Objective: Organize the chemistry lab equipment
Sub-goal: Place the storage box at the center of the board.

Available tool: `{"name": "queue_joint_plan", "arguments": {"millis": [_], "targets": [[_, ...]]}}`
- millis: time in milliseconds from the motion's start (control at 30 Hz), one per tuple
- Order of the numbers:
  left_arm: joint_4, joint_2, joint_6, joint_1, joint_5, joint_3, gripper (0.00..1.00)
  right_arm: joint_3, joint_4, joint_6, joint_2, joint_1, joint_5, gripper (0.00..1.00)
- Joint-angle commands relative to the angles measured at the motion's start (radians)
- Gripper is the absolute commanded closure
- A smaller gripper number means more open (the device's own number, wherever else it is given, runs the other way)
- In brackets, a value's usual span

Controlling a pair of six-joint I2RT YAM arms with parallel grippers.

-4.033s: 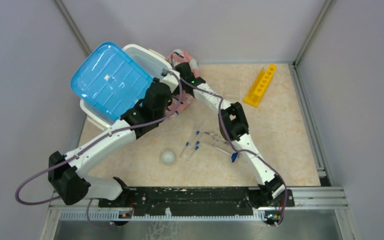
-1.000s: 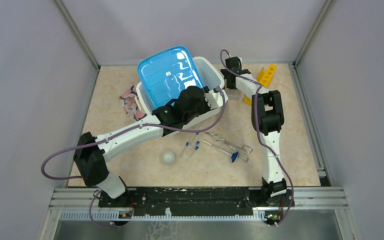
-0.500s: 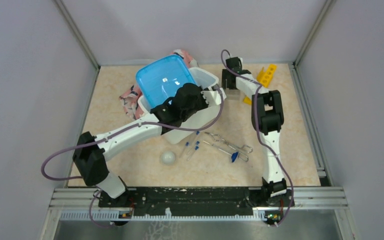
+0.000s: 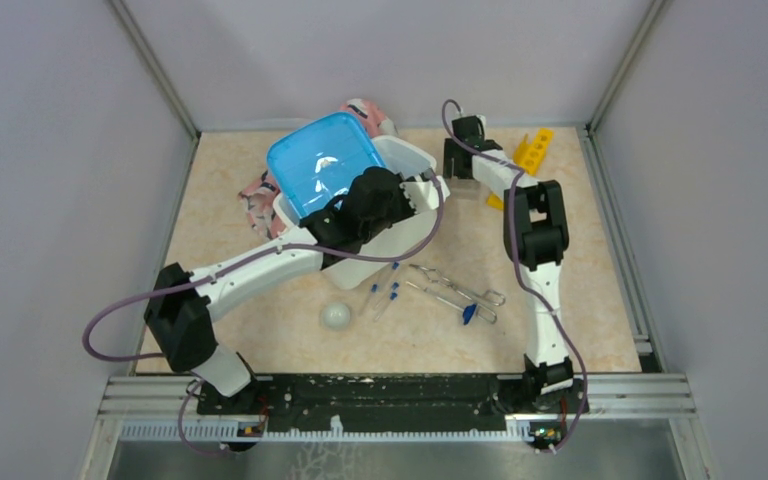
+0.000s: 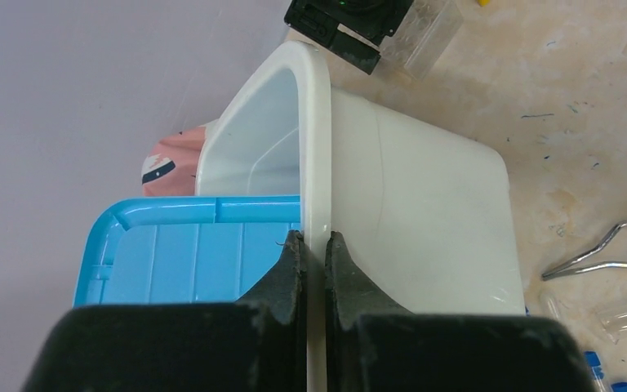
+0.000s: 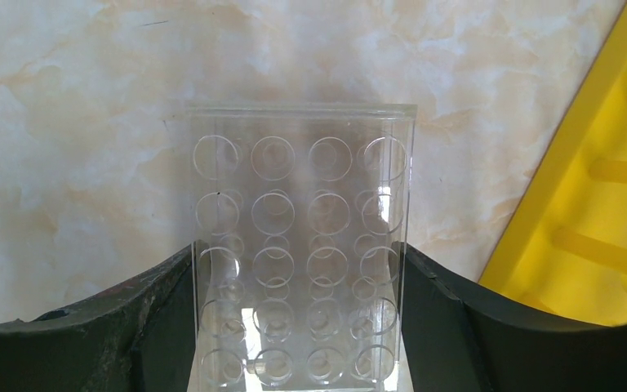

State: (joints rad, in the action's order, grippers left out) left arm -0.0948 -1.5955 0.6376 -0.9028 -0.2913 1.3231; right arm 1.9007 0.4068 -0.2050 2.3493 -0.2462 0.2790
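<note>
My left gripper is shut on the rim of the white bin, whose blue lid lies tilted across its far side. At the back, my right gripper is shut on a clear holed rack, one finger against each of its sides. The yellow rack lies just right of it. In the top view, several blue-capped tubes, the silver tongs and the whitish ball lie on the table in front of the bin.
The pink patterned cloth lies bunched behind and left of the bin. Grey walls and metal rails close in the tabletop. The right arm stretches up the table's right half, between the bin and the yellow rack.
The left gripper has shut on the bin's rim, and the bin and lid have shifted a little to the left. The right gripper's fingers have closed in onto the clear rack.
</note>
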Motion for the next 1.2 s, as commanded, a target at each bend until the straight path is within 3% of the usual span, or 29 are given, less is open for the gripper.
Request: {"name": "queue_joint_plan", "arguments": {"millis": [0, 1167], "targets": [[-0.01, 0.009, -0.064, 0.008, 0.026, -0.037, 1.0, -0.03, -0.035, 0.004, -0.072, 0.006, 0.005, 0.55], [0.076, -0.071, -0.101, 0.119, 0.128, -0.098, 1.0, -0.067, -0.048, 0.033, -0.279, 0.009, -0.014, 0.62]]}}
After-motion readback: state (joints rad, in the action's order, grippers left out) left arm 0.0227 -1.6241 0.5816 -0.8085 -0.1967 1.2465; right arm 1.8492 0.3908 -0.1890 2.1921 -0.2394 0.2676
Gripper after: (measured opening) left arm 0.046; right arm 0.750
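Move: The board's centre lies about 6 cm ahead, 6 cm left and 23 cm below the left gripper; the storage box it holds has its middle about 12 cm left, 2 cm back, 8 cm lower. The blue-capped tubes are 10 cm back, 6 cm left, 24 cm down. From the right gripper, that box is 21 cm back, 22 cm left, 12 cm up; the yellow rack is 6 cm ahead, 13 cm right, 1 cm lower. Keep the left gripper shut on the storage box's rim, ease it down at first, then carry the box forward, still down and a little left towards the board's centre, about 4 cm in all. Meanwhile hold the clear rack pinched in the right gripper, wait briefly, then lift it straight up some 7 cm, tipping the fingers slightly forward and up. ##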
